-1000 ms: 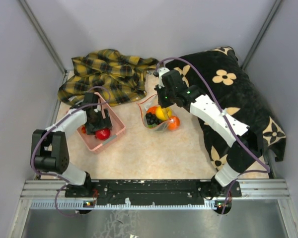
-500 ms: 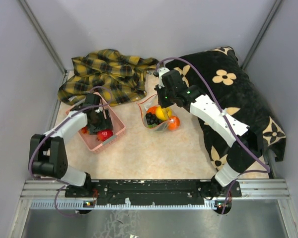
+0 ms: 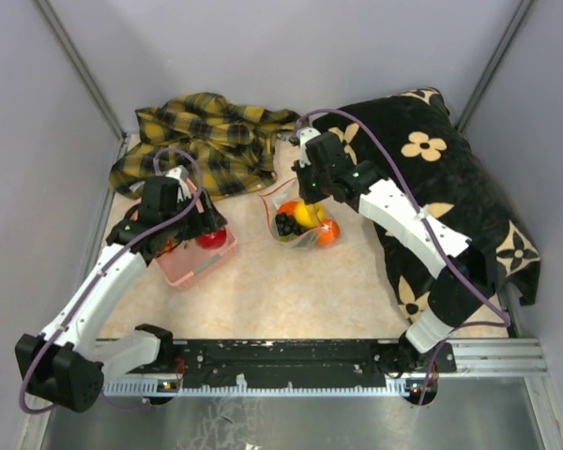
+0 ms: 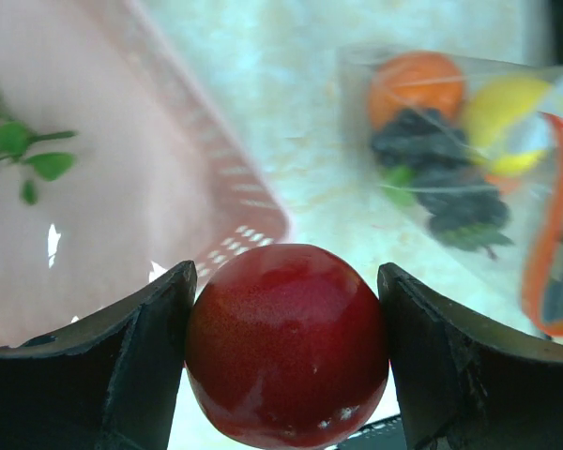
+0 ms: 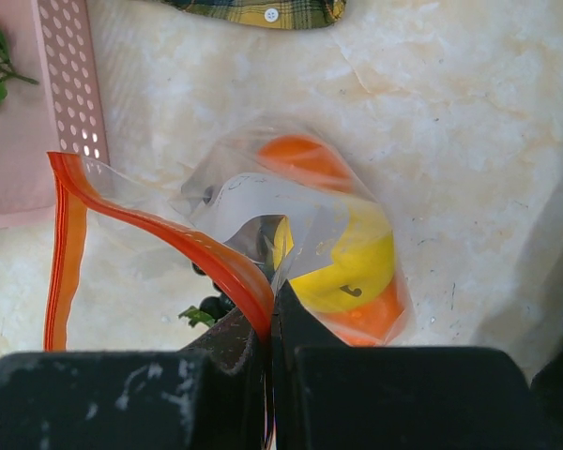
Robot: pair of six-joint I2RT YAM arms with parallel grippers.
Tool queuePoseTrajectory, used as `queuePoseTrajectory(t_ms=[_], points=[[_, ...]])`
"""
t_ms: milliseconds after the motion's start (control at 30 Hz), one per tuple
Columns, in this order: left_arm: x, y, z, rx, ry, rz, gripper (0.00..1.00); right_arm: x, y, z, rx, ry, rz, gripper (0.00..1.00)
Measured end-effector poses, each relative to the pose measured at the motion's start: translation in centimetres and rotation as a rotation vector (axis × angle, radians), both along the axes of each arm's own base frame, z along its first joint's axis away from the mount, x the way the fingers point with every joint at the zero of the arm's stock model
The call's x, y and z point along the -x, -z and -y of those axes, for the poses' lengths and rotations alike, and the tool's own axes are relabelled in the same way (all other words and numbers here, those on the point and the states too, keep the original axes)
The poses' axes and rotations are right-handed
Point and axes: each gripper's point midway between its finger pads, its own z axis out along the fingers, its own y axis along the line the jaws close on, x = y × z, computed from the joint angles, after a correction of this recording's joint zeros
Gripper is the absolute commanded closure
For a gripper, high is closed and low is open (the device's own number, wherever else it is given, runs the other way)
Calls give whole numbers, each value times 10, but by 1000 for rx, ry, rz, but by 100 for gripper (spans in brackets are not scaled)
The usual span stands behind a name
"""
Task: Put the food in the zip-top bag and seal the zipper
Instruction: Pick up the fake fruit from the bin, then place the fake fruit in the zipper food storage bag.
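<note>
My left gripper (image 3: 209, 234) is shut on the red apple (image 4: 286, 342) and holds it above the right rim of the pink basket (image 3: 199, 270), to the left of the zip-top bag (image 3: 298, 223). The bag lies on the table with an orange ball (image 4: 415, 84), the lemon (image 5: 357, 253) and the dark grapes (image 4: 432, 159) inside. My right gripper (image 5: 272, 319) is shut on the bag's mouth at the red zipper strip (image 5: 169, 234) and holds it up and open. The green leafy piece (image 4: 19, 155) lies in the basket. I cannot see the slider.
A yellow plaid cloth (image 3: 206, 141) lies at the back left. A black cushion with flower prints (image 3: 450, 187) fills the right side, close behind the right arm. Grey walls close in the table.
My left gripper has lifted the apple out of the basket and moved it right, toward the bag. The left arm has stretched out. The right gripper and the bag have not moved.
</note>
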Motion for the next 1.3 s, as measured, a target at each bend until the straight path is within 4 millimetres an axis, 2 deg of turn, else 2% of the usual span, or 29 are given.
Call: queuePoseTrajectory(t_ms=[233,667,767,900,1100,1300], points=[[10,-44,59,141,133,160,34,-2,-5,3,23,4,21,100],[18,-99,121,372,255,386,35,8,-9,-6,46,-7,40,100],[18,-106,132,419,263,441,35,10,-12,-7,42,-5,35,100],[15,-106,154,457,270,505,35,10,-21,-9,30,1,39,100],[10,-83,191,426,283,549,35,14,-30,-14,18,3,46,100],[-5,-66,196,295,232,619,34,18,-28,-15,29,-4,37,100]])
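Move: The left hand already grips the red fruit; the open bag mouth lies about 18 cm to its right and 6 cm ahead, at roughly its height. The yellow fruit in the bag is some 27 cm right, 10 cm ahead and 13 cm below; the bin's middle is 9 cm left, 6 cm ahead and 14 cm below. From the right hand, holding the rim, the mouth is about 6 cm left, 1 cm back and 4 cm below. Left hand arcs the gripped red fruit 20 cm right to the bag mouth; right hand raises rim 3 cm. ##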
